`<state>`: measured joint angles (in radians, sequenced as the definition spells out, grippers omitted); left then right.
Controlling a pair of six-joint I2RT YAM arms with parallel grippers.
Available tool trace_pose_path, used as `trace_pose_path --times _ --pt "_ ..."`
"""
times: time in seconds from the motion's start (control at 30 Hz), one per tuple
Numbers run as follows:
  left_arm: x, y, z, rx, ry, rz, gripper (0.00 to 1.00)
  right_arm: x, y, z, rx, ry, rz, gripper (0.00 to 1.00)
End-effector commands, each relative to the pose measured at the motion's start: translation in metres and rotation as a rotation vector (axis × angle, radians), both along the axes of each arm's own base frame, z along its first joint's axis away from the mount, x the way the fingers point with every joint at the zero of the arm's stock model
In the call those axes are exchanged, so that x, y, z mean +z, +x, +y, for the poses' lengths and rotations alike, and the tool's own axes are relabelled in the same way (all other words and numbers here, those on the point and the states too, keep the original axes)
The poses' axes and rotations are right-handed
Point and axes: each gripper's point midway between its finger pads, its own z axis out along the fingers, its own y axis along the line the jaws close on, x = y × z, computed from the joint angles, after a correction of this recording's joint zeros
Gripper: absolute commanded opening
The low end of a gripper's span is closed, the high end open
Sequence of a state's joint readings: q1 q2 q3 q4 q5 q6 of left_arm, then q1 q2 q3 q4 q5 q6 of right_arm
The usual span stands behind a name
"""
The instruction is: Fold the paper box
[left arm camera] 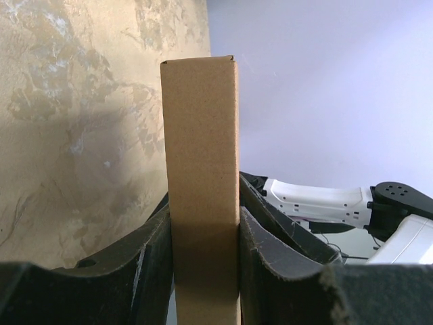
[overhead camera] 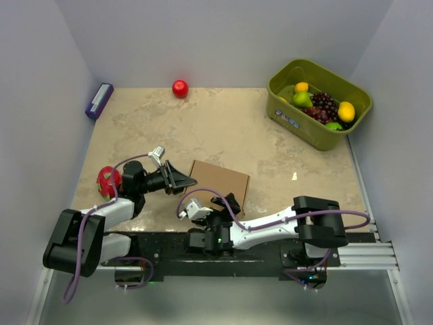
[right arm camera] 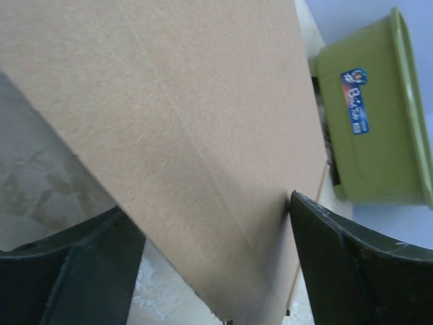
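The paper box [overhead camera: 223,179] is plain brown cardboard and lies near the table's front, between the two arms. My left gripper [overhead camera: 181,180] is shut on the box's left edge. In the left wrist view the narrow brown wall of the paper box [left arm camera: 199,135] stands pinched between both black fingers [left arm camera: 145,264]. My right gripper [overhead camera: 226,203] sits at the box's near edge. In the right wrist view its jaws stand wide around a corner of the paper box [right arm camera: 189,135]. The right finger [right arm camera: 325,257] touches the cardboard edge, and the left finger stays apart from it.
An olive-green bin [overhead camera: 304,128] of fruit stands at the back right, also in the right wrist view as the green bin [right arm camera: 379,122]. A red apple [overhead camera: 180,88] lies at the back, a purple block [overhead camera: 99,100] at the back left, and a red fruit [overhead camera: 107,179] beside the left arm.
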<state>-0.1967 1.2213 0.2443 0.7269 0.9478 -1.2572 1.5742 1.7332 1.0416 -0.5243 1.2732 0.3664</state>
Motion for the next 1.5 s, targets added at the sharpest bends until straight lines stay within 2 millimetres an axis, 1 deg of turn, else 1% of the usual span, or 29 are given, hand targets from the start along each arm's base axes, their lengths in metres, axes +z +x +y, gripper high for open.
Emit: trace_pose_path --times 0.0,0.03,0.1,0.13,0.2,0.23,0.3,0.33,0.4,0.43,0.5,0.53,0.63,0.77,0.8,0.9,0.97,1.03,1.07,1.1,1.17,1.2,1.23,1.27,1.3,1.33,1.37,1.4,1.47 --pt "0.005 -0.009 0.0 -0.045 -0.026 -0.016 0.11 0.021 0.014 -0.003 -0.073 0.033 -0.116 0.78" --pt "0.002 -0.01 0.0 -0.046 -0.021 -0.009 0.11 0.019 0.015 -0.003 -0.071 0.021 -0.116 0.7" --pt "-0.001 -0.012 0.001 -0.054 -0.008 -0.016 0.11 0.016 0.015 0.0 -0.052 0.008 -0.1 0.63" --pt "-0.002 -0.012 0.001 -0.057 -0.005 -0.013 0.13 0.017 0.015 0.002 -0.041 0.017 -0.089 0.58" --pt "-0.002 -0.013 0.0 -0.063 -0.005 -0.021 0.18 0.014 0.013 0.005 -0.007 0.012 -0.054 0.52" --pt "-0.001 -0.013 0.0 -0.064 -0.006 -0.031 0.26 0.014 0.012 0.006 0.004 0.014 -0.042 0.48" --pt "0.003 -0.01 0.0 -0.067 -0.003 -0.061 0.35 0.015 0.011 0.008 0.026 0.005 -0.012 0.45" --pt "0.005 -0.008 0.0 -0.067 0.0 -0.075 0.48 0.011 0.01 0.009 0.041 0.0 0.021 0.42" --pt "0.009 -0.002 0.001 -0.068 0.011 -0.119 0.62 0.01 0.008 0.008 0.045 -0.007 0.053 0.36" --pt "0.009 -0.001 0.001 -0.07 0.017 -0.129 0.74 0.007 0.005 0.009 0.05 0.003 0.084 0.34" --pt "0.009 0.004 0.002 -0.08 0.031 -0.159 0.83 0.007 0.003 0.005 0.055 -0.012 0.117 0.31" --pt "0.008 0.005 0.004 -0.081 0.034 -0.169 0.92 0.003 0.001 0.005 0.06 -0.002 0.154 0.31" --pt "0.011 0.016 0.018 -0.043 0.05 -0.223 1.0 0.003 0.0 -0.002 0.053 -0.002 0.217 0.3" --pt "0.013 0.038 0.048 0.077 0.096 -0.293 1.0 0.001 -0.004 -0.009 0.072 0.034 0.342 0.26" --pt "0.011 0.043 0.057 0.102 0.116 -0.306 1.0 0.007 -0.004 -0.009 0.076 0.063 0.356 0.25" --pt "0.016 0.055 0.068 0.138 0.141 -0.34 1.0 0.009 -0.003 -0.011 0.087 0.112 0.428 0.26" --pt "0.025 0.059 0.071 0.15 0.144 -0.378 1.0 0.014 0.002 -0.016 0.089 0.156 0.456 0.26" --pt "0.028 0.063 0.076 0.171 0.2 -0.41 1.0 0.021 0.005 -0.016 0.11 0.21 0.485 0.26" --pt "0.032 0.075 0.083 0.199 0.283 -0.486 1.0 0.021 0.007 -0.017 0.111 0.225 0.494 0.26" --pt "0.022 0.072 0.086 0.2 0.326 -0.428 1.0 0.022 0.008 -0.017 0.116 0.239 0.503 0.26" --pt "0.036 0.076 0.094 0.232 0.422 -0.527 1.0 0.028 0.014 -0.019 0.127 0.275 0.527 0.26" --pt "0.034 0.077 0.097 0.255 0.467 -0.519 1.0 0.03 0.016 -0.019 0.135 0.287 0.534 0.25" --pt "0.051 0.079 0.099 0.282 0.505 -0.586 1.0 0.031 0.018 -0.02 0.15 0.3 0.565 0.25" --pt "0.056 0.081 0.103 0.287 0.579 -0.656 1.0 0.038 0.021 -0.019 0.163 0.328 0.566 0.25" --pt "0.054 0.082 0.105 0.312 0.665 -0.648 1.0 0.04 0.023 -0.019 0.174 0.343 0.578 0.24" --pt "0.06 0.078 0.101 0.308 0.718 -0.683 1.0 0.042 0.031 -0.023 0.17 0.349 0.582 0.24" --pt "0.072 0.085 0.108 0.342 0.818 -0.745 1.0 0.048 0.031 -0.019 0.197 0.373 0.595 0.23" --pt "0.073 0.078 0.094 0.294 0.83 -0.771 1.0 0.05 0.033 -0.019 0.206 0.378 0.601 0.22" --pt "0.079 0.074 0.087 0.266 0.833 -0.821 0.99 0.053 0.038 -0.017 0.236 0.379 0.612 0.22"
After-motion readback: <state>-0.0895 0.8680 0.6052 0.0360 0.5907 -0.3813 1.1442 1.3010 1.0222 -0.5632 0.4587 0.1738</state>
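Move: The left gripper already holds the box by its left side; the box's middle lies about 8 cm to its right and 2 cm back, near its own height. The open right gripper has the box's near edge between its fingers, with the box's middle roughly 4 cm ahead and 2 cm to the left; the left gripper sits some 11 cm to the left and 6 cm ahead of it. The red fruit lies about 28 cm left of the left gripper, level with it and 12 cm below. Close the right gripper across the box's thickness at its near edge while the left keeps its pinch, then open the left wide and draw it off the box, forward and left about 8 cm each, then steeply up with its wrist swinging round. With the right, keep the pinch, lift some 4 cm, ease forward and right, and tip the fingers down about 30 degrees. ##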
